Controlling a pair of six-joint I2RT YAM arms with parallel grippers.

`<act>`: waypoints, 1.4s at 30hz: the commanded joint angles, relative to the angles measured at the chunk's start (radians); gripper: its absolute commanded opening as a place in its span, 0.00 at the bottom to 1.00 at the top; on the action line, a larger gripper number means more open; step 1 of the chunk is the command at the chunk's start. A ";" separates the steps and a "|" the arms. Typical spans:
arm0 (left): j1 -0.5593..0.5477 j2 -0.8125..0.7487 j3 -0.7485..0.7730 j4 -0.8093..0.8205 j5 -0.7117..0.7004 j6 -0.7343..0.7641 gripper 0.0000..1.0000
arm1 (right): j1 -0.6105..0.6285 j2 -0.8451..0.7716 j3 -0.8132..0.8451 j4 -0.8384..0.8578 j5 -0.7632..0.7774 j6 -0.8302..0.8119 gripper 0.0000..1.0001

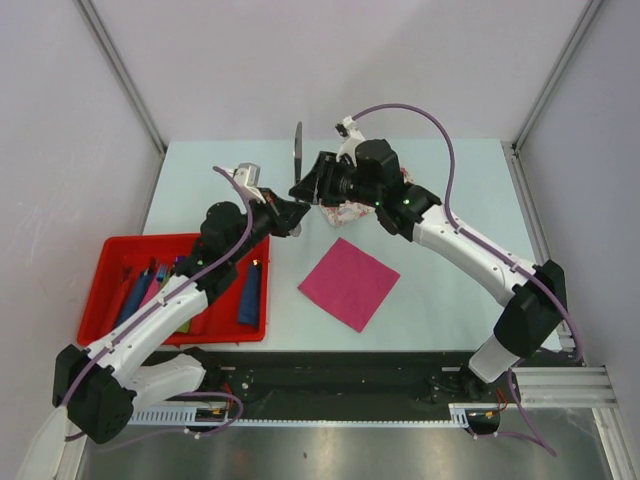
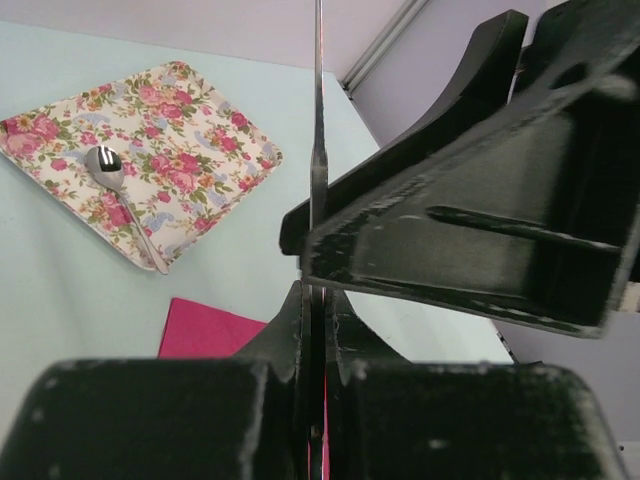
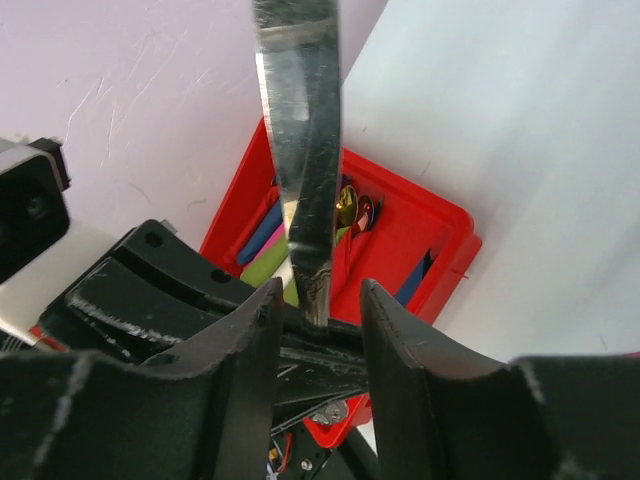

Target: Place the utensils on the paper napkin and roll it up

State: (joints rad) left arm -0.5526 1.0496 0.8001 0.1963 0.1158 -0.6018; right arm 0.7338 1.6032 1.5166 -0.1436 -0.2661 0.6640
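A silvery knife (image 1: 297,150) stands upright over the back of the table, and my left gripper (image 1: 291,212) is shut on its lower end. The left wrist view shows the knife (image 2: 318,150) edge-on, pinched at my left gripper (image 2: 320,312). My right gripper (image 1: 310,187) reaches in from the right. In its own view the right gripper (image 3: 315,300) is open, with a gap between the knife (image 3: 300,130) and each of the two fingers. The pink paper napkin (image 1: 349,283) lies flat mid-table, its corner (image 2: 205,330) also showing. A spoon (image 2: 120,190) rests on the floral mat (image 2: 190,120).
A red tray (image 1: 110,272) at the left holds blue, green and pink rolls; it also shows behind the knife (image 3: 425,235). The floral mat (image 1: 345,212) is mostly hidden under the right arm. The right gripper's black body (image 2: 480,220) fills the right side of the left wrist view.
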 commanded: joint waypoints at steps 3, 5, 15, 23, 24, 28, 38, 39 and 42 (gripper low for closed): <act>-0.006 -0.037 -0.001 0.037 0.019 0.008 0.00 | 0.006 0.034 0.056 0.032 0.018 0.020 0.26; -0.007 -0.037 -0.002 0.029 0.018 0.010 0.00 | 0.004 0.035 0.059 0.024 0.025 0.023 0.15; 0.042 -0.068 0.016 -0.076 0.091 0.141 0.87 | -0.034 -0.034 -0.096 -0.057 0.128 -0.049 0.00; 0.212 -0.126 0.028 -0.268 0.173 0.304 1.00 | -0.045 -0.163 -0.507 0.012 0.261 -0.162 0.00; 0.224 -0.131 0.027 -0.284 0.176 0.313 1.00 | -0.045 -0.160 -0.528 0.031 0.265 -0.164 0.00; 0.235 -0.157 0.005 -0.327 0.185 0.326 1.00 | -0.045 -0.083 -0.544 0.021 0.262 -0.184 0.00; 0.235 -0.155 -0.018 -0.370 0.165 0.333 1.00 | -0.065 0.155 -0.351 -0.212 0.216 -0.248 0.00; 0.235 -0.151 -0.018 -0.370 0.163 0.336 0.99 | -0.063 0.161 -0.340 -0.218 0.211 -0.248 0.00; 0.235 -0.132 -0.013 -0.362 0.157 0.347 1.00 | -0.067 0.195 -0.306 -0.234 0.171 -0.274 0.00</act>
State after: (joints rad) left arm -0.3225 0.9081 0.7883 -0.1772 0.2737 -0.2859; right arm 0.6720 1.7744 1.1305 -0.3473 -0.0540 0.4316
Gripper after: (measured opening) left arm 0.996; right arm 0.068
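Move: Upright between the right hand's still-open fingers stands the knife, its middle only about 1 cm above that hand point. The left hand holds the same knife by the handle, so its middle is some 4 cm above the left hand. From the right hand, the napkin's middle lies about 7 cm back, 11 cm to the right and 32 cm below; the spoon, about as low, is some 12 cm ahead and 9 cm to the right. Pinching the knife where blade meets handle, the right hand takes it over; the left then opens wide, lets go and backs off about 8 cm to its left, sinking some 5 cm. The right lowers the knife nearly 30 cm towards the napkin, shifting about 11 cm right and tilting its fingers some 40 degrees further downward. ##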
